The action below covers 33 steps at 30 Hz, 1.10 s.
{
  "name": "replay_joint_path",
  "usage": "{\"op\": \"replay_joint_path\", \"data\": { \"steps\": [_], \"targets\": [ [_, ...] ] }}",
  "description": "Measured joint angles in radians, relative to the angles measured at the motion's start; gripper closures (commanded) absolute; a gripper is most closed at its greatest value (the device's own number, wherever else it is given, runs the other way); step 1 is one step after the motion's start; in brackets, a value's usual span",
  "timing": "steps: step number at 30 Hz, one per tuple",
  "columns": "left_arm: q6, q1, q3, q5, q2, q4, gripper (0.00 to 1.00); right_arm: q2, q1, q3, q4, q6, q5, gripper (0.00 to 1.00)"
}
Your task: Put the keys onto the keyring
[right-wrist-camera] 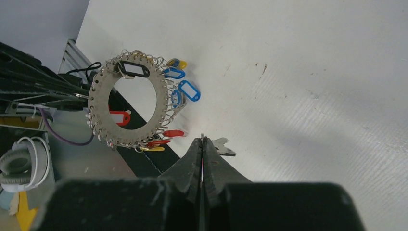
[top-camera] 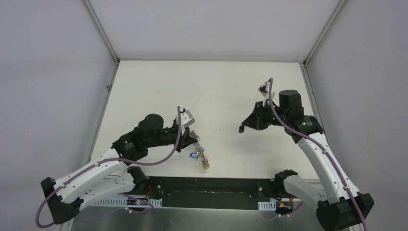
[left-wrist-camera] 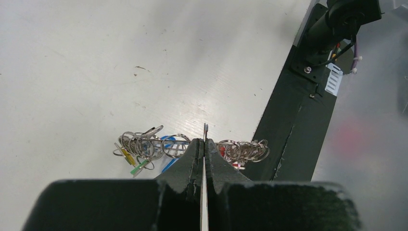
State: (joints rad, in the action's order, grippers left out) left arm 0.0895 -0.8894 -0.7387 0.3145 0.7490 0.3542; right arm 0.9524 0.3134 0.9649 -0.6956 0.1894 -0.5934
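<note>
My left gripper (top-camera: 191, 140) is shut on the keyring (top-camera: 200, 155) and holds it above the table's near edge. In the left wrist view the keyring (left-wrist-camera: 205, 129) shows edge-on between the shut jaws of that gripper (left-wrist-camera: 205, 141), with small rings and coloured tags fanning out to both sides. The right wrist view shows the keyring (right-wrist-camera: 102, 96) as a flat grey ring fringed with blue, red and yellow tags. My right gripper (right-wrist-camera: 202, 140) is shut on a small metal key (right-wrist-camera: 223, 146), whose blade sticks out to the right; a red sliver shows between the jaws. The right gripper (top-camera: 241, 129) hangs right of the keyring, apart from it.
A black base rail (top-camera: 211, 192) runs along the near table edge, just below the keyring (left-wrist-camera: 293, 120). White enclosure walls stand at the left, right and back. Cables and a pair of white headphones (right-wrist-camera: 17, 161) lie beyond the table's edge in the right wrist view.
</note>
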Motion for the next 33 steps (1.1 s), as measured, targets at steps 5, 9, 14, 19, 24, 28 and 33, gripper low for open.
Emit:
{"op": "replay_joint_path", "data": {
  "steps": [5,9,14,19,24,28,33],
  "targets": [
    [-0.005,0.000,0.000,0.012,0.004,0.002,1.00,0.014,0.052,0.004,-0.020,-0.050,-0.042,1.00],
    [-0.010,0.000,0.000,0.037,0.010,0.002,1.00,0.037,0.141,0.021,-0.018,-0.058,-0.051,1.00],
    [-0.011,0.000,0.000,0.063,0.026,0.003,1.00,0.069,0.275,0.028,-0.003,-0.068,-0.054,1.00],
    [-0.006,0.000,0.000,0.082,0.032,0.002,1.00,0.089,0.406,0.042,0.016,-0.093,-0.055,1.00],
    [0.006,0.000,0.000,0.108,0.048,-0.011,1.00,0.137,0.511,0.073,0.052,-0.109,-0.047,1.00],
    [0.013,0.000,0.000,0.130,0.059,-0.022,1.00,0.187,0.576,0.084,0.089,-0.110,-0.021,1.00],
    [0.024,0.000,0.000,0.159,0.059,-0.049,1.00,0.228,0.633,0.088,0.123,-0.110,0.016,1.00]
  ]
}}
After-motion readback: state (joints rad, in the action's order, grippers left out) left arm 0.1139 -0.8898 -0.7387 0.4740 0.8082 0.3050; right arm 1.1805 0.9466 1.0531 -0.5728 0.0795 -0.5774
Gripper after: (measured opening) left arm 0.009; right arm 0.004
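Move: The right hand holds a key; from it, the keyring's rim, pinched in the left fingertips, lies about 19 cm to the left, 8 cm back and at much the same height. The blue tags hanging on the ring are roughly 20 cm left of the right hand, 7 cm back and 8 cm below. The left hand has that rim right between its fingers. Right hand swings its key 13 cm left and 10 back, towards the keyring the left eases back and right. ##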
